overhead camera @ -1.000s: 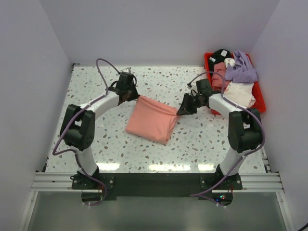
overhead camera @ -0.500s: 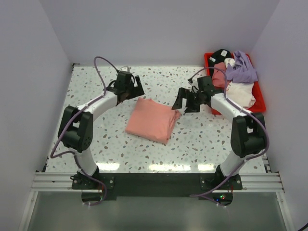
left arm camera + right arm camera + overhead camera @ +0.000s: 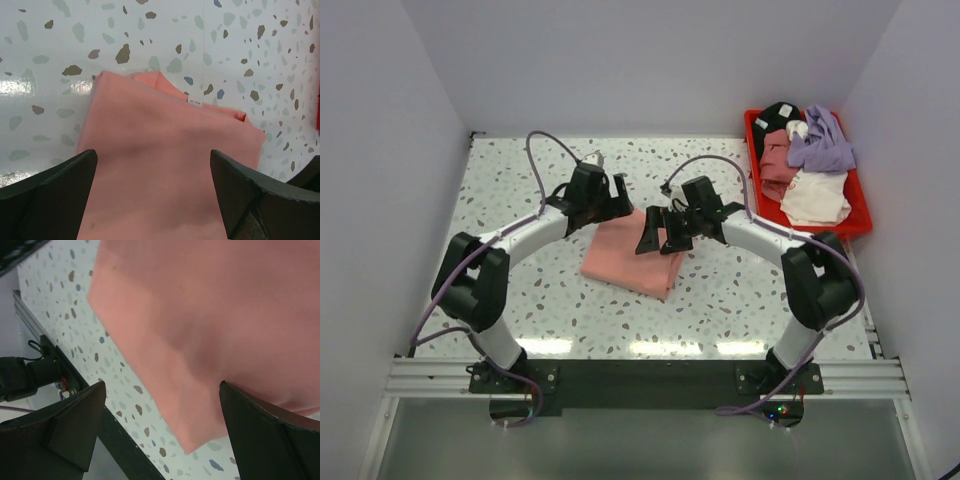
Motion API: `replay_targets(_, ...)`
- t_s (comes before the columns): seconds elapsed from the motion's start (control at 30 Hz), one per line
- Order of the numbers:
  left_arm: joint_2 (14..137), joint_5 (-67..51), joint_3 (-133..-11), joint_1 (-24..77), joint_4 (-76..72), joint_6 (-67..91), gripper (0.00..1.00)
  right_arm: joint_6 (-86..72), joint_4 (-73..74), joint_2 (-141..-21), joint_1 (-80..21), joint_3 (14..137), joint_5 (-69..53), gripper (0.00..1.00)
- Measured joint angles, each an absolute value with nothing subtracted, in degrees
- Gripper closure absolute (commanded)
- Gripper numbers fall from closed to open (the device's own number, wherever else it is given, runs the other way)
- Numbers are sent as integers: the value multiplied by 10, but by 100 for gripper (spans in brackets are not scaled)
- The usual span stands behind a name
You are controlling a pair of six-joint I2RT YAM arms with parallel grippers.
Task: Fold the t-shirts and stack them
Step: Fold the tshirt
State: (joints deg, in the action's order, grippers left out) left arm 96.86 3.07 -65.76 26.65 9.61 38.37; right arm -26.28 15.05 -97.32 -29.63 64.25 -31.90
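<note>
A salmon t-shirt [image 3: 628, 260] lies folded in a rough rectangle at the middle of the table, held by neither gripper. My left gripper [image 3: 613, 194] hovers open over its far left edge. In the left wrist view the t-shirt [image 3: 170, 160] fills the space between the spread fingers [image 3: 47, 195], a small white tag showing near its far edge. My right gripper [image 3: 658, 231] stands open above the right side of the t-shirt. The right wrist view shows a folded corner of the t-shirt [image 3: 210, 315] under that open gripper [image 3: 162, 390].
A red bin [image 3: 861, 217] at the back right holds a heap of other shirts: lavender [image 3: 822, 142], dusty rose [image 3: 778, 162], white [image 3: 816, 198] and black [image 3: 779, 112]. Grey walls close in three sides. The table's black front rail [image 3: 115, 440] runs along the front edge, clear of the t-shirt.
Both grippers have opened and let go of the salmon t-shirt, which has settled flat. The right gripper swung left over the t-shirt; the left one shifted slightly right.
</note>
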Motion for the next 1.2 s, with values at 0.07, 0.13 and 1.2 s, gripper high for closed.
replay_targets(0.07, 981, 25, -657, 267, 95, 384, 0, -267, 148, -1003, -296, 642, -317, 1)
replay_targets(0.13, 994, 21, -657, 267, 95, 384, 0, -270, 146, -1022, -295, 635, -309, 1)
replay_targets(1.2, 793, 70, -500, 267, 115, 391, 0, -218, 258, -865, -272, 628, -119, 1)
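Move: Under and just behind both open hands lies the folded pink t-shirt, about 7 cm below them. Its middle is some 10 cm back and 4 cm to the right of the left hand, and roughly 4 cm back and 4 cm to the left of the right hand. The red bin of clothes stands well off, about 44 cm to the right of the right hand and 17 cm farther out. Sinking together with fingers wide open, both hands drop about 6–7 cm onto the t-shirt, the left easing slightly back, the right sliding some 3 cm to the right while low, seemingly dragging the cloth. Both then rise about 7 cm: the left draws back and left off the shirt, the right swings farther right, its wrist rolling about 15 degrees. ##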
